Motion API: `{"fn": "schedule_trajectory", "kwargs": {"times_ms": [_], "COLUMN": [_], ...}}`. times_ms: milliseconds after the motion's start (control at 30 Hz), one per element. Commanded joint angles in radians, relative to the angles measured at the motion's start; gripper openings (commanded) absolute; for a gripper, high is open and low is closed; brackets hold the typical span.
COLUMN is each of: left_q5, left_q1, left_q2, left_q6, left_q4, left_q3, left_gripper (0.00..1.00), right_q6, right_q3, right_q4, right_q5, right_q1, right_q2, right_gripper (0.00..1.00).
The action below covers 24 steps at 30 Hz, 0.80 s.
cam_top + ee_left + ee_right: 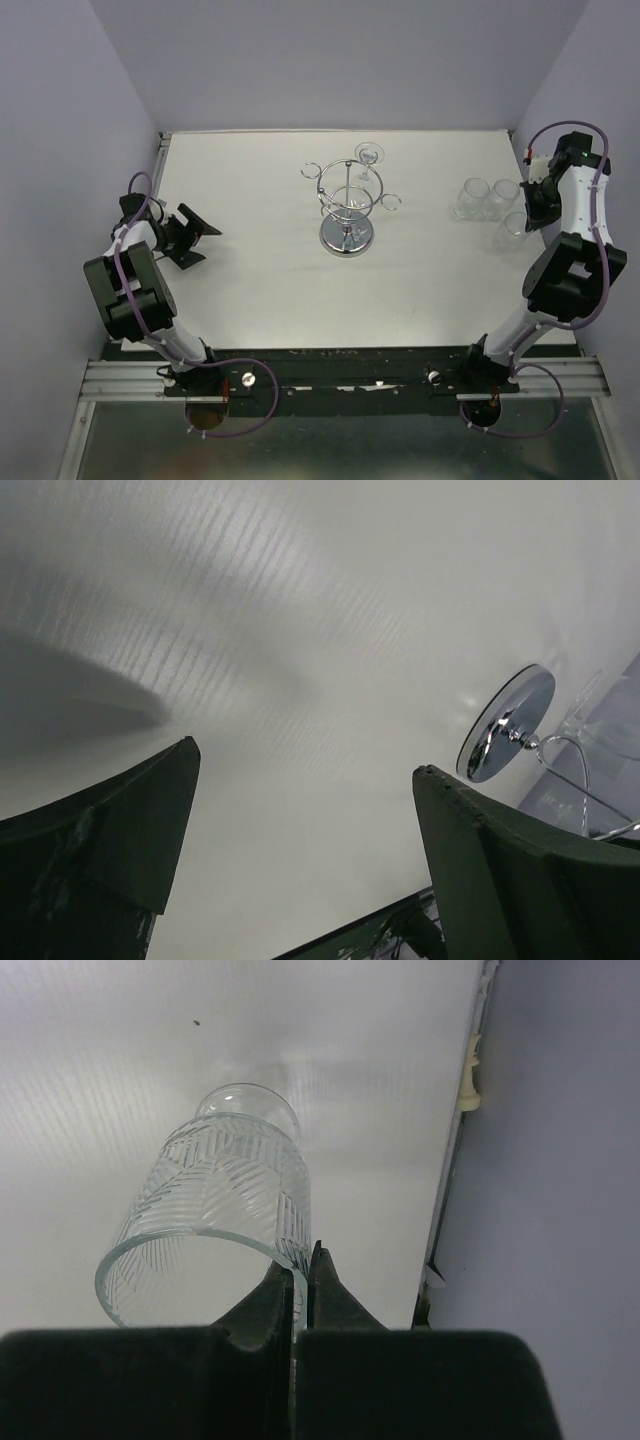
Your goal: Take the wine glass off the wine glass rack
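Note:
The wine glass rack [347, 205], a chrome wire stand on a round shiny base, stands mid-table. A wine glass [368, 157] hangs upside down from a loop at its back. My left gripper [196, 236] lies open on the table's left side, well away from the rack. In the left wrist view the gripper [305, 760] has nothing between its fingers, and the rack's base [505, 723] shows far off. At the table's right side my right gripper [537, 203] is shut. Its fingers [303, 1260] pinch the rim of a clear patterned glass [215, 1210].
Three clear glasses stand grouped at the right: one [470, 197], one [503, 192] and one [516, 222] by the right gripper. The table's right edge and the wall [560, 1210] lie close beside the right gripper. Grey walls enclose the table on three sides.

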Motion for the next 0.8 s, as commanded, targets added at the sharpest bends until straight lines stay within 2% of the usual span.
{"fn": "schedule_trajectory", "kwargs": {"times_ms": [0,267,767], "left_q5": [0.033,0.023,-0.008], "left_q1": [0.006,0.006,0.006], "left_q2": [-0.063,-0.133,-0.169], "left_q6": [-0.011,-0.014,0.004], "left_q4": [0.037,0.055,0.046], "left_q3": [-0.087,-0.156,-0.164], "left_gripper": [0.99,0.99,0.99], "right_q6": [-0.024,-0.045,-0.062], "right_q3": [0.109,0.187,0.310], "right_q4": [-0.028,-0.042,-0.080], "right_q5": [0.041,-0.024,-0.062], "right_q1": [-0.020,-0.021,-0.023], "right_q2": [0.076,0.165,0.305], "right_gripper": [0.01,0.01,0.01]}}
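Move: The wine glass stays pinched at its rim in my right hand. It is bound for the free patch of table some 5 cm ahead and about 1 cm left of that hand, 14 cm below. The nearer of two standing glasses is about 10 cm ahead and 3 cm left, the other level with it and 7 cm farther left, both middles some 8 cm down. From my empty left hand that patch is roughly 72 cm right and 4 cm ahead. With the fingers of my right hand kept shut on the rim, I carry the upright glass forward about 5 cm towards the two standing ones, easing it down some 3 cm and, early on, a little to the right. My left hand, open and empty, draws back about 3 cm and slightly right, then stays there. ##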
